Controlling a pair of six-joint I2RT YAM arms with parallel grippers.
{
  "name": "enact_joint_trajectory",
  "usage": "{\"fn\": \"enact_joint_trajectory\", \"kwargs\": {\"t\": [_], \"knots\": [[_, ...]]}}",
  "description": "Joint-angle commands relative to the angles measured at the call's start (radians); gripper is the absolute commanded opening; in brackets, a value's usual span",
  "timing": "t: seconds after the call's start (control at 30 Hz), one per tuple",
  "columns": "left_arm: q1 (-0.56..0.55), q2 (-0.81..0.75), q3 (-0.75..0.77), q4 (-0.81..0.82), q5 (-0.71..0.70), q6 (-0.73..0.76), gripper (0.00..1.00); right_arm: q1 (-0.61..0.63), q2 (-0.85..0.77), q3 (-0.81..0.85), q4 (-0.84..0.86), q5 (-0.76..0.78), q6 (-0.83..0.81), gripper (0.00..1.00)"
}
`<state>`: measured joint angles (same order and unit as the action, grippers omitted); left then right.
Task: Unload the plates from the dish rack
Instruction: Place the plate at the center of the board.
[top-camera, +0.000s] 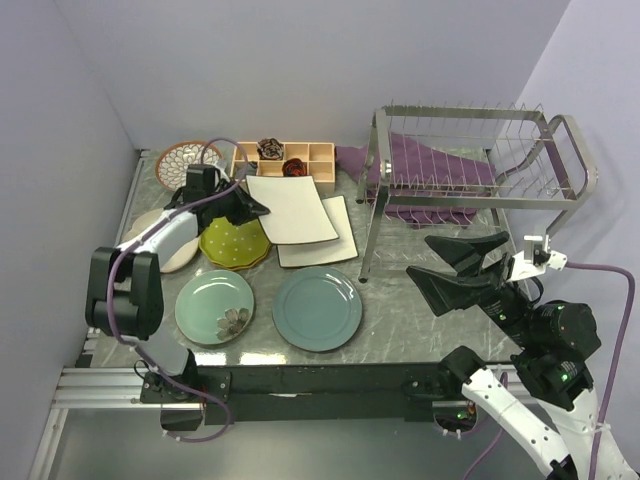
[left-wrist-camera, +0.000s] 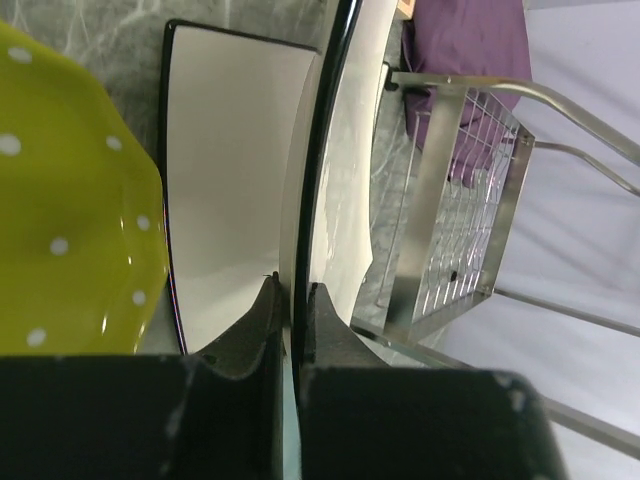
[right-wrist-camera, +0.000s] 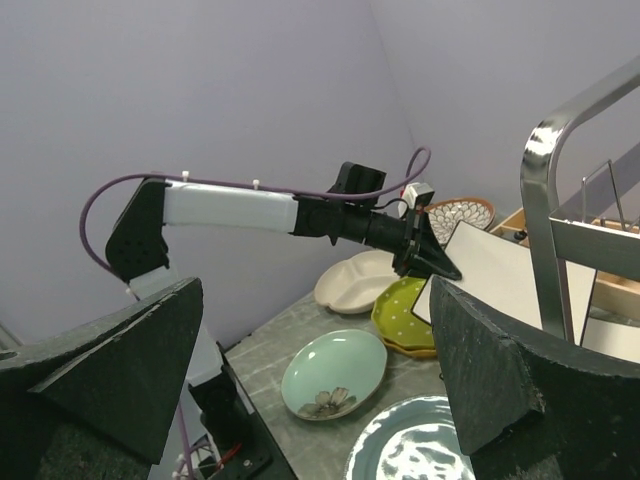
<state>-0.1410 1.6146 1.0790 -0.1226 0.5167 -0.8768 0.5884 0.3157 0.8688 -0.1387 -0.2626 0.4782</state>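
Note:
My left gripper (top-camera: 252, 208) (left-wrist-camera: 293, 300) is shut on the near-left edge of a white square plate (top-camera: 292, 207) (left-wrist-camera: 345, 170), which it holds tilted over a second white square plate (top-camera: 325, 243) (left-wrist-camera: 225, 170) lying on the table. The silver dish rack (top-camera: 470, 150) (left-wrist-camera: 470, 190) stands at the right with no plates in its tines. On the table lie a yellow-green plate (top-camera: 232, 243), a pale green floral plate (top-camera: 214, 307) (right-wrist-camera: 335, 375), a teal plate (top-camera: 317, 308), a cream divided plate (right-wrist-camera: 360, 280) and a brown-rimmed patterned plate (top-camera: 183, 163). My right gripper (top-camera: 455, 265) (right-wrist-camera: 315, 290) hangs open and holds nothing in front of the rack.
A wooden compartment tray (top-camera: 285, 160) sits at the back, beside the patterned plate. A purple cloth (top-camera: 430, 170) lies under the rack. Walls close in the table on the left and at the back.

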Motion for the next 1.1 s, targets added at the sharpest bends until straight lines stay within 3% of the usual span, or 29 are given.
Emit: {"fn": "enact_joint_trajectory", "kwargs": {"t": [0.0, 0.43, 0.93, 1.03, 1.07], "knots": [[-0.009, 0.019, 0.073, 0.235, 0.129, -0.017, 0.01, -0.001, -0.003, -0.007, 0.037, 0.003, -0.027, 1.0], [-0.055, 0.107, 0.042, 0.302, 0.154, -0.034, 0.01, 0.001, -0.01, -0.025, 0.037, 0.02, -0.033, 1.0], [-0.066, 0.183, 0.053, 0.242, 0.131, -0.01, 0.01, 0.001, -0.018, -0.028, 0.037, 0.02, -0.043, 1.0], [-0.074, 0.186, 0.053, 0.233, 0.114, -0.004, 0.08, -0.001, -0.017, -0.028, 0.034, 0.02, -0.044, 1.0], [-0.08, 0.189, 0.061, 0.213, 0.088, 0.004, 0.16, 0.001, -0.017, -0.028, 0.033, 0.022, -0.044, 1.0]]}}
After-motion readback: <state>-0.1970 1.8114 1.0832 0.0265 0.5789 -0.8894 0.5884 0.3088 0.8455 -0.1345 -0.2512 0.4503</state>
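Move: The square plate lying on the board, over which the held white square plate is being brought, has its middle about 10 cm to the right of the left hand, roughly 2 cm back and some 10 cm below. On the table, the dotted green plate is about 7 cm to that hand's left and 3 cm back; the wooden box is 14 cm ahead and 4 cm right. From the right hand, the lying plate is about 26 cm ahead, 14 cm left and far below. The white square plate, still pinched by its left edge, is lowered about 5 cm in two stages by the left hand, which shifts some 3.5 cm to the right in between, towards the lying square plate. The wrist turns slightly clockwise, about 5 degrees, and the fingers keep their hold. ##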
